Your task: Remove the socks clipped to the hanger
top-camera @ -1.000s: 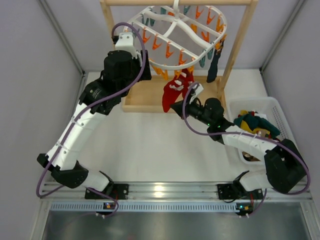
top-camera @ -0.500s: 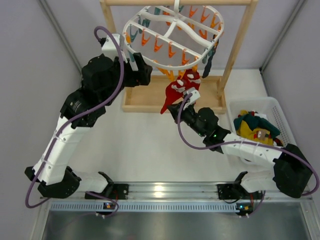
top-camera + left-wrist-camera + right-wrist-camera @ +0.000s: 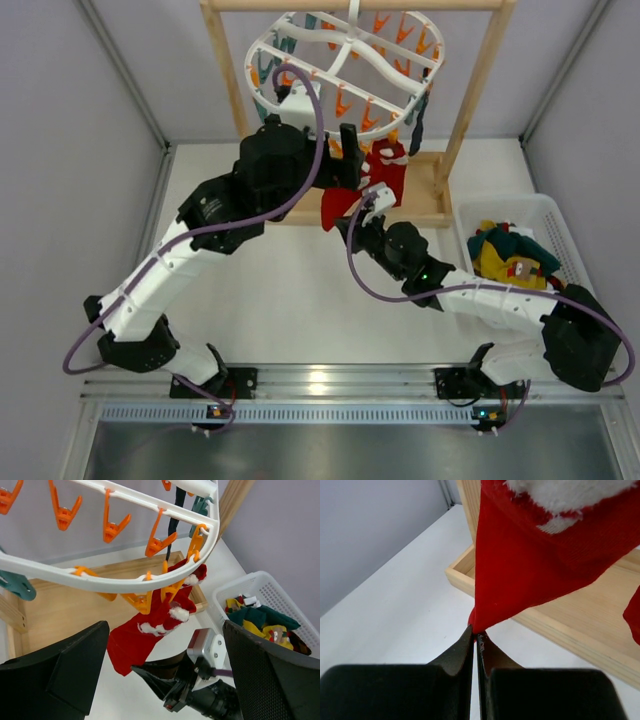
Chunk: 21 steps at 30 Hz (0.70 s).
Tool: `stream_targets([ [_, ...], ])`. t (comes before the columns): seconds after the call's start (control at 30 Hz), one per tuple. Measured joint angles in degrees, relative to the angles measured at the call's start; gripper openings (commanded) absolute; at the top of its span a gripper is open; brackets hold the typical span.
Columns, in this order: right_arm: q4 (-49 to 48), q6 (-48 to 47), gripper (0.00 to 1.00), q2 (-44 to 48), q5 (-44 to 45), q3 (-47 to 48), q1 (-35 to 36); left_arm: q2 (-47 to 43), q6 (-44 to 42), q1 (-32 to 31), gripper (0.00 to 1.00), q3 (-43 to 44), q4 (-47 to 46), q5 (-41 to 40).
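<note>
The white oval hanger (image 3: 300,95) hangs from the wooden stand, fringed with orange and teal clips. A red sock with white marks (image 3: 386,165) hangs clipped at its near rim, also seen in the left wrist view (image 3: 131,647) and the right wrist view (image 3: 535,570). My right gripper (image 3: 345,226) is shut on that sock's toe tip (image 3: 476,629), pulling it taut. A dark sock (image 3: 420,125) hangs clipped at the right. My left gripper (image 3: 348,158) sits just under the ring (image 3: 115,582), wide open and holding nothing, with the red sock ahead between its fingers (image 3: 55,675).
The wooden stand's posts (image 3: 228,70) and base tray (image 3: 290,205) lie behind the grippers. A white basket (image 3: 548,206) at the right holds teal and yellow socks (image 3: 505,250); it also shows in the left wrist view (image 3: 240,582). Grey walls close in both sides.
My left arm has swung right, from the hanger's left side to under its near rim beside the red sock, and its jaws have opened wider. The right gripper stays shut on the sock's toe.
</note>
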<state>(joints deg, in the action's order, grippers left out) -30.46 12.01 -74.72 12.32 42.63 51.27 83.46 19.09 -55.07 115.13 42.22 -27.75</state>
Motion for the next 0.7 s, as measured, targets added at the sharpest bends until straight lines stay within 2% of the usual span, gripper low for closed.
stream_targets([
  [0.33,-0.13,-3.04,0.0,-0.59,11.23,0.0,7.3,9.11,-5.31,-8.98,0.99,8.9,0.28,-14.16],
  [0.5,-0.17,-3.76,0.0,-0.79,14.53,0.0,8.11,12.7,-7.89,-9.94,0.98,11.58,0.33,-15.61],
  [0.7,-0.11,-5.03,0.0,-0.7,15.43,0.0,8.22,15.5,-9.51,-8.72,0.92,12.79,0.33,-15.08],
])
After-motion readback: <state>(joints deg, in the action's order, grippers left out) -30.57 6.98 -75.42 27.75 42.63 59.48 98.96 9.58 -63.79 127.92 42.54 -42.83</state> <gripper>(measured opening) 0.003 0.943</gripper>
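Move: Ahead of the left hand by about 9 cm, some 4 cm to its right and 4 cm lower, are the orange clips of the nearer red sock. Its toe, already in the right fingers, lies 4 cm ahead, 1 cm right and about 19 cm below. The other red sock hangs roughly 12 cm ahead, 9 cm right and 12 cm below. From the right hand the clips are about 5 cm ahead, 3 cm right and 15 cm up. Sweeping right by about 6 cm along the near rim of the hanger, the wide-open left hand closes in on the orange clips, finishing with a small push forward and down while its left side rolls up some 15 degrees. The shut right fingers keep their pinch on the sock's toe, easing back about 1.5 cm and turning slightly clockwise. ##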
